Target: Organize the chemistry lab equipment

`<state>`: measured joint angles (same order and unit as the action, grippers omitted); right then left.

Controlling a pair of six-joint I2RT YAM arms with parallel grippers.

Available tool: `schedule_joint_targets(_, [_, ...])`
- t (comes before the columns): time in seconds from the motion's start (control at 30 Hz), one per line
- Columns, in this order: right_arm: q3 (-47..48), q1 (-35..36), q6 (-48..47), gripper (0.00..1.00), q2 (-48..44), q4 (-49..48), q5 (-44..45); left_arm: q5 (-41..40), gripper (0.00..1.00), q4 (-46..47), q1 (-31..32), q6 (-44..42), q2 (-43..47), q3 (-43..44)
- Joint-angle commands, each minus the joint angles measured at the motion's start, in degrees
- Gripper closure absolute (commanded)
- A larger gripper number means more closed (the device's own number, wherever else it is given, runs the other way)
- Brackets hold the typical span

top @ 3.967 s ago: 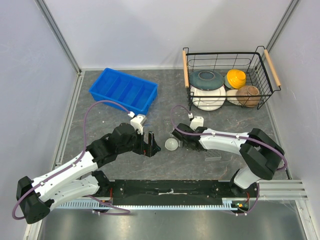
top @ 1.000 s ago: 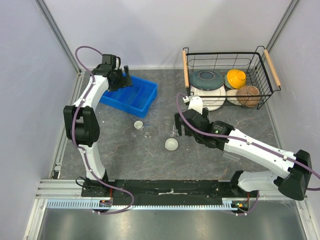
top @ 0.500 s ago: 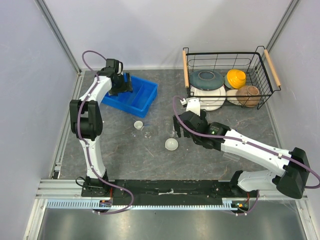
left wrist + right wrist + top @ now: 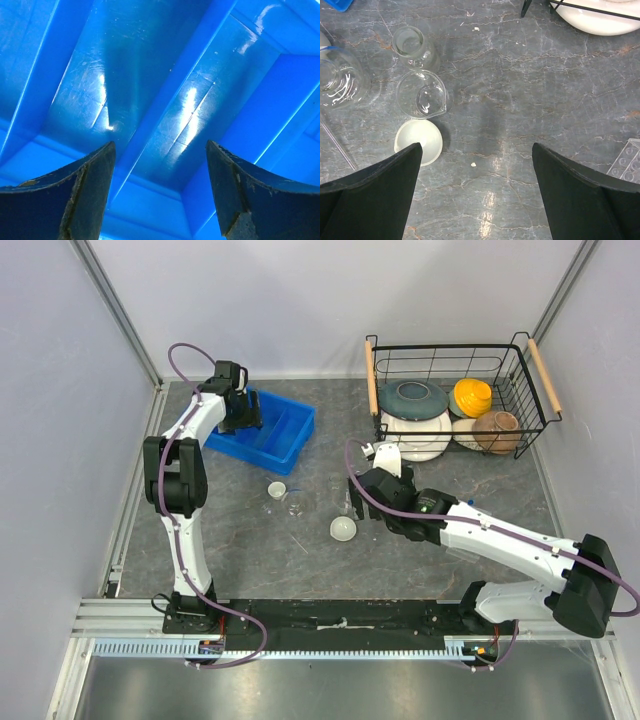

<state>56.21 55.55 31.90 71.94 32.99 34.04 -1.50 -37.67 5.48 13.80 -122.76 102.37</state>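
Note:
My left gripper point(image 4: 246, 412) point(image 4: 160, 144) hangs open over the blue divided tray point(image 4: 285, 430) point(image 4: 165, 100), with a tray divider between its fingers. My right gripper point(image 4: 352, 504) point(image 4: 477, 146) is open above bare table, just right of the white round dish point(image 4: 343, 529) point(image 4: 418, 145). A clear spouted beaker point(image 4: 422, 94) stands right behind the dish, and a smaller clear glass vessel point(image 4: 412, 45) stands behind that. A larger beaker point(image 4: 294, 504) point(image 4: 340, 77) and a tiny white cup point(image 4: 277, 489) stand further left. The clear tube rack point(image 4: 627, 160) shows at the right edge.
A black wire basket point(image 4: 372, 380) with ceramic bowls and plates point(image 4: 413, 400) stands at the back right. A thin glass rod point(image 4: 298, 541) point(image 4: 337, 145) lies left of the dish. Grey walls and metal rails close the table on three sides.
My left gripper has moved away from me to over the blue tray and its jaws have narrowed slightly. The right gripper has risen beside the dish and beaker.

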Motion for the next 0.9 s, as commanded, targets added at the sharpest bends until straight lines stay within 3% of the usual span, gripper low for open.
schedule_joint_targets(0.0, [-1.18, 0.17, 1.41, 0.02, -2.68, -1.62, 1.03, -1.4, 0.23, 0.41, -0.2, 1.39, 0.15, -1.46])
schedule_joint_targets(0.07, [-1.54, 0.26, 1.76, 0.02, -3.47, -1.62, 0.94, -1.58, 0.33, 0.49, -0.2, 2.1, 0.33, -2.26])
schedule_joint_targets(0.33, [-3.64, 0.17, 3.17, 0.02, -6.37, -1.26, 0.24, -2.19, 0.5, 0.76, 0.41, 4.57, 2.52, -6.39])
schedule_joint_targets(0.5, [-4.79, 0.26, 3.78, 0.02, -8.22, -1.09, 0.06, -2.98, 0.67, 0.84, 1.2, 5.79, 3.76, -8.49])
schedule_joint_targets(0.63, [-5.49, 0.35, 3.96, 0.02, -9.36, -0.83, -0.29, -3.95, 0.73, 0.76, 2.96, 7.02, 4.81, -9.38])
schedule_joint_targets(0.73, [-5.67, 0.44, 4.05, 0.02, -10.24, -0.12, -0.03, -4.13, 0.86, 0.93, 4.1, 8.43, 5.69, -10.43])
schedule_joint_targets(0.77, [-5.84, 0.52, 4.13, 0.02, -10.76, 0.31, -0.03, -4.21, 0.95, 1.19, 4.37, 8.78, 5.95, -10.96])
schedule_joint_targets(0.87, [-6.02, 0.61, 4.22, 0.02, -11.82, 0.75, 0.15, -4.48, 0.98, 1.46, 5.51, 10.1, 7.09, -12.19])
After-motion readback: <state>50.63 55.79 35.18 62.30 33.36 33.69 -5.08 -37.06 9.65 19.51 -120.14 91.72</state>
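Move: The left hand is over the blue tray, its open fingers either side of a thin divider near the end closest to the arm; the divider's middle lies about 4 cm ahead and 5 cm below. The white cup stands some 16 cm back and 7 cm to the right, with the glass beaker about 19 cm back and 11 cm right, both about 5 cm lower. From the right hand that divider is roughly 26 cm ahead, 32 cm left and 13 cm below. The left fingers close from wide almost to shut, pinching the tray's divider between their tips. Meanwhile the hand draws back towards the base about 5 cm, at first also sinking some 4 cm, then holding that height and veering right about 2 cm, with hardly any turn of the wrist. The right hand, empty and open, eases a little back and right. ##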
